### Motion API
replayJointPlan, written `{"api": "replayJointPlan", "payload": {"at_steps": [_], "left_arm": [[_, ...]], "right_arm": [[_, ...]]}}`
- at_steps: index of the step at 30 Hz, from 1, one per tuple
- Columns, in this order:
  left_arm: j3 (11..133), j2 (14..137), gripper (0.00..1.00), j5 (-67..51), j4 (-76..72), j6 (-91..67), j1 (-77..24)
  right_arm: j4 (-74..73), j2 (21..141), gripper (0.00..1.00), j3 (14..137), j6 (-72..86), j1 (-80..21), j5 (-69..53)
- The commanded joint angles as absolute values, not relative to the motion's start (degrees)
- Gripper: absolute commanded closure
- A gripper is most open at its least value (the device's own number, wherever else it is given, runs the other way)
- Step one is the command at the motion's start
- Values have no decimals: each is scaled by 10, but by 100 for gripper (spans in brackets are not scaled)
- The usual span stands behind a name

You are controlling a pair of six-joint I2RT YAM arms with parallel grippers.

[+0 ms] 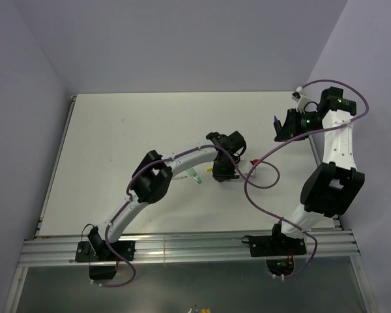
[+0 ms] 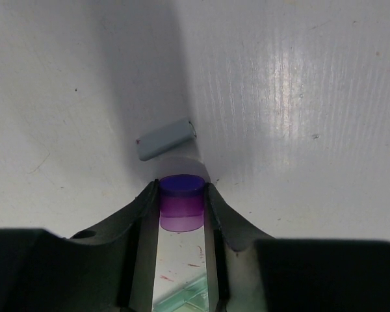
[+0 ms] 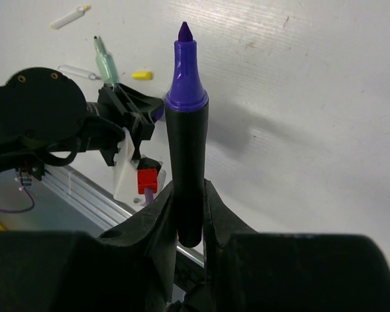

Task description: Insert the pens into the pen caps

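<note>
My left gripper [image 2: 181, 188] is shut on a purple pen cap [image 2: 181, 203], which stands upright between the fingertips just above the table. Just beyond it, a grey pen cap [image 2: 166, 140] lies on its side. Part of the translucent green pen [image 2: 185, 296] shows between the fingers, below the cap. My right gripper [image 3: 188, 188] is shut on the black pen [image 3: 185, 130], its purple tip pointing away from the wrist. In the top view the left gripper [image 1: 225, 171] is mid-table and the right gripper [image 1: 280, 130] is raised at the far right.
In the right wrist view, a pale yellow-white pen [image 3: 69, 17], the green pen [image 3: 105, 62], a clear pen [image 3: 78, 71] and a yellow cap [image 3: 142, 75] lie beyond the left arm. A purple cable [image 1: 264, 186] loops between the arms. Walls enclose the table on three sides.
</note>
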State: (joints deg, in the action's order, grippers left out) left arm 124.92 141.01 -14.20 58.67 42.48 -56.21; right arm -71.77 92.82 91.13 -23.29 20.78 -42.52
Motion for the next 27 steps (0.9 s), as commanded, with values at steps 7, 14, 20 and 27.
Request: {"api": "replayJointPlan", "payload": {"at_steps": [7, 14, 20, 27], "left_arm": [[1215, 1324, 100, -213, 597, 320, -553], [1215, 1213, 100, -229, 562, 211, -504], [1203, 1108, 100, -238, 463, 51, -420], [1076, 926, 100, -17, 241, -198, -344]], "right_arm": [[-693, 937, 100, 1026, -178, 162, -453], [-670, 954, 100, 1126, -117, 132, -454], [-592, 937, 100, 1151, -49, 91, -436], [-382, 861, 100, 1018, 83, 15, -409]]}}
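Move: The purple cap is already pinched in the left hand, close to the table. The pen it is meant for is in the right hand, roughly 18 cm right, 6 cm ahead and 21 cm above the left hand. The grey cap lies 3 cm to the left hand's right, level with it; the yellow cap about 5 cm left and 3 cm ahead; the green highlighter some 13 cm left and 2 cm ahead. From the right hand, the purple cap is about 18 cm left, 5 cm back and 19 cm below. The purple cap goes up over 30 cm in the left hand's grip, after a short draw back, then also left and forward by 10 cm or so, with the wrist swinging counter-clockwise until the fingers point forward and right. The right hand, keeping its hold on the pen, rises too while moving left and forward, its fingers tipping up some 20 degrees. ##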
